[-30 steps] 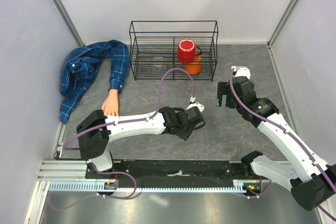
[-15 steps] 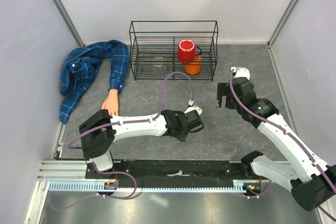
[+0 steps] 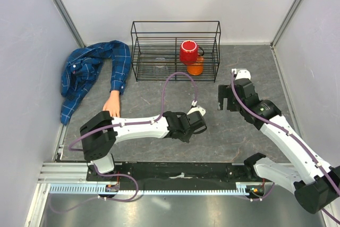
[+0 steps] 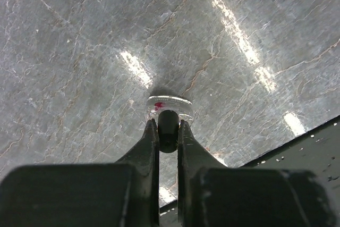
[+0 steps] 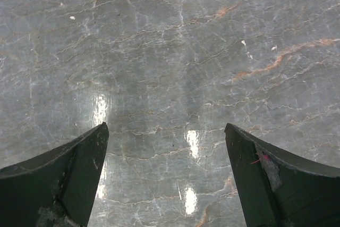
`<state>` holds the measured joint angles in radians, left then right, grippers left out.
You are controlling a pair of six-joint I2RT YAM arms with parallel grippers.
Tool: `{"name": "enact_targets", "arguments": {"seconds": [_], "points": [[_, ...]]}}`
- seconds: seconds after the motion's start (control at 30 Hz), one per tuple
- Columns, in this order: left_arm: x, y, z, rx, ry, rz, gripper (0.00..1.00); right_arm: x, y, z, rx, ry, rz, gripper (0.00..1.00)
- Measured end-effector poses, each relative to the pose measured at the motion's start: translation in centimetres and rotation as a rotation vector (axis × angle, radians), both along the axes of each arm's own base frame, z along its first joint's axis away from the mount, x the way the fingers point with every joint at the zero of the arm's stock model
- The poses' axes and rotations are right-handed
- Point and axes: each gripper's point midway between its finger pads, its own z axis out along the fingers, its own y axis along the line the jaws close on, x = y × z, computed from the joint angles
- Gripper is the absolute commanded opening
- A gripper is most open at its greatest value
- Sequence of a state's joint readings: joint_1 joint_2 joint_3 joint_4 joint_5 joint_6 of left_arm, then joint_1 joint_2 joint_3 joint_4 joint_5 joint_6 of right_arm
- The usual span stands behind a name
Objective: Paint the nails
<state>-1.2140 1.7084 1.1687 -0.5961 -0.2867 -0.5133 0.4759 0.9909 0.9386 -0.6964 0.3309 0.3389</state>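
Note:
The fake hand [image 3: 112, 104] lies palm down at the left, in a blue plaid sleeve [image 3: 119, 70]; its nails are too small to make out. My left gripper [image 3: 195, 124] is low over the table's middle, well right of the hand. In the left wrist view it [image 4: 168, 123] is shut on the black cap [image 4: 168, 131] of a small clear glass bottle [image 4: 170, 104] with red traces, which stands on the table. My right gripper [image 3: 225, 100] is open and empty above bare table, its jaws wide apart in the right wrist view [image 5: 166, 126].
A black wire basket [image 3: 176, 51] stands at the back with a red cup [image 3: 188, 51] over an orange object [image 3: 195, 68] in it. The rest of the plaid shirt [image 3: 85, 73] is heaped at the back left. Grey walls enclose the stone-patterned table [image 3: 154, 99].
My left gripper has shifted slightly down and to the left in the top view. My right gripper has edged a little to the left.

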Motion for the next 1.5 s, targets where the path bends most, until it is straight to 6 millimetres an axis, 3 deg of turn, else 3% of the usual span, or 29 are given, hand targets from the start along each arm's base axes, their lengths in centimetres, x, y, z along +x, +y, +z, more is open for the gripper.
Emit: {"name": "enact_targets", "arguments": {"seconds": [0.2,0.37,0.47,0.53,0.63,0.73,0.9,1.07,1.5], "points": [[0.1,1.5,0.7,0.022,-0.003,0.035,0.02,-0.3,1.3,-0.8,0.017,0.026,0.091,0.98],[1.2,4.4,5.7,-0.024,0.017,0.180,0.02,-0.9,3.9,-2.1,0.061,0.040,0.230,0.98],[2.5,5.7,10.1,-0.111,0.024,0.288,0.02,-1.8,7.5,-2.0,0.108,-0.002,0.393,0.97],[3.6,7.0,13.0,-0.182,0.029,0.374,0.02,-3.5,10.9,-1.2,0.156,-0.069,0.561,0.97],[4.8,9.2,16.2,-0.258,0.048,0.486,0.02,-6.9,16.0,0.6,0.208,-0.180,0.819,0.93],[5.4,10.8,17.9,-0.288,0.082,0.565,0.02,-9.2,19.8,2.2,0.222,-0.277,0.985,0.89],[4.7,11.4,18.8,-0.305,0.153,0.598,0.02,-9.5,23.4,2.3,0.203,-0.391,1.075,0.79],[3.7,11.2,18.7,-0.322,0.228,0.616,0.02,-8.7,25.2,1.9,0.193,-0.448,1.087,0.69],[2.7,10.8,18.1,-0.350,0.300,0.641,0.02,-7.5,27.5,1.5,0.215,-0.496,1.083,0.49]]}}
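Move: The left fingers are already shut on the black cap of the polish bottle, its middle some 3 cm below them, with the bottle still standing on the table. The rubber hand lies about 29 cm to the left of this gripper and 13 cm farther out; the wire rack is roughly 36 cm ahead and 3 cm left. From the open right gripper the bottle is about 21 cm left, 11 cm back and 15 cm below, the rack 25 cm ahead and 24 cm left. Lift the polish bottle by its cap with the left gripper, some 18 cm up and 11 cm left, keeping the grip and turning the wrist counter-clockwise. Meanwhile swing the right gripper about 27 cm left and somewhat back towards the raised bottle, turn it some 60 degrees counter-clockwise, level its fingers and close them to about half open near the glass. ##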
